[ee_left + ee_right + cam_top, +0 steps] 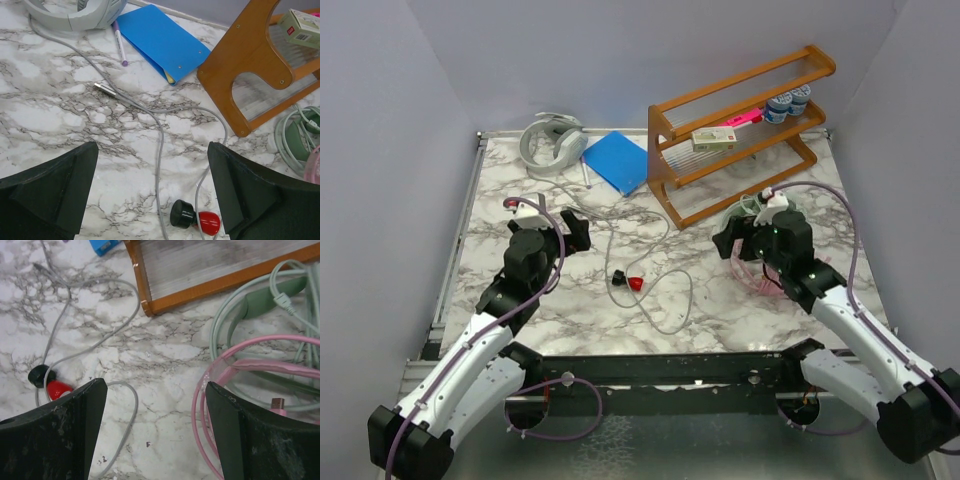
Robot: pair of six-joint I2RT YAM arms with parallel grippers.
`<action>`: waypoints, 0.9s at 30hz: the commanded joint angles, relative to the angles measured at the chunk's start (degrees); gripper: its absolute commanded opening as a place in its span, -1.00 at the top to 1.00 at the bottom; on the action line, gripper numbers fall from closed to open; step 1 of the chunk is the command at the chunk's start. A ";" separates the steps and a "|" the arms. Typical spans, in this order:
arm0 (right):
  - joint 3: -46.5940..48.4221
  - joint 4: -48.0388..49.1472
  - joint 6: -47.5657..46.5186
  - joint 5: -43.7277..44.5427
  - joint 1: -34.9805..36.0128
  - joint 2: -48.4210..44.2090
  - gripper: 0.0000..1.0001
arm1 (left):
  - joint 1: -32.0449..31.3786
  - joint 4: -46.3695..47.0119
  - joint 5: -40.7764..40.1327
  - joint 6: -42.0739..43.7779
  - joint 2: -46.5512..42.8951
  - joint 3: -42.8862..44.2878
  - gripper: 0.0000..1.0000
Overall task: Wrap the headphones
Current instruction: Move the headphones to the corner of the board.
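The silver-grey headphones (554,143) (75,12) lie at the back left. Their thin grey cable (665,262) (159,150) snakes loose across the marble to the middle, its metal plug (106,90) lying free. The mint green headphones (260,305) (750,205) and the pink headphones' cable loops (220,370) (760,278) are piled by the rack's front right, partly under my right arm. My left gripper (575,232) (152,150) is open above the grey cable, holding nothing. My right gripper (730,240) (156,390) is open over bare marble, its right finger beside the pink loop.
A small red-and-black object (627,281) (195,217) (50,382) lies among the grey cable's bends. A blue folder (617,160) (160,40) and a purple pen (120,47) lie at the back. The wooden rack (740,130) (200,270) stands at the back right, holding small items.
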 commanded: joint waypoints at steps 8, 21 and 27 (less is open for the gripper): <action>5.73 -7.99 9.04 8.47 17.74 18.05 -0.44 | 0.36 -0.25 -1.08 -4.09 -0.17 -1.64 -0.98; 1.87 -8.69 16.97 29.05 16.12 24.42 0.99 | 0.44 -1.31 -1.84 -3.37 -0.48 -1.18 -0.98; -1.05 -7.66 17.14 24.61 3.48 22.18 0.99 | 0.68 -0.80 -1.86 -4.43 0.24 -1.38 -0.98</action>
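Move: The pink headphones lie to the right of and below the right hand, their middle some 11 cm right, 3 cm ahead and 15 cm down; the headband's left bend reaches almost under the fingers. The green headphones are beyond, about 14 cm ahead and 9 cm right. The red-and-black plug sits roughly 20 cm left and 1 cm back. From the left hand, the pink headphones are about 42 cm right and 3 cm ahead. The pink headband's left bend is what the right hand comes down beside: the hand sinks about 13 cm, first swinging out left and somewhat back, then sweeping some 10 cm right and a little forward towards the band. On the way the fingers close fully on nothing, tip further down by about 20 degrees, and turn clockwise on the return sweep, ending right beside the band. ##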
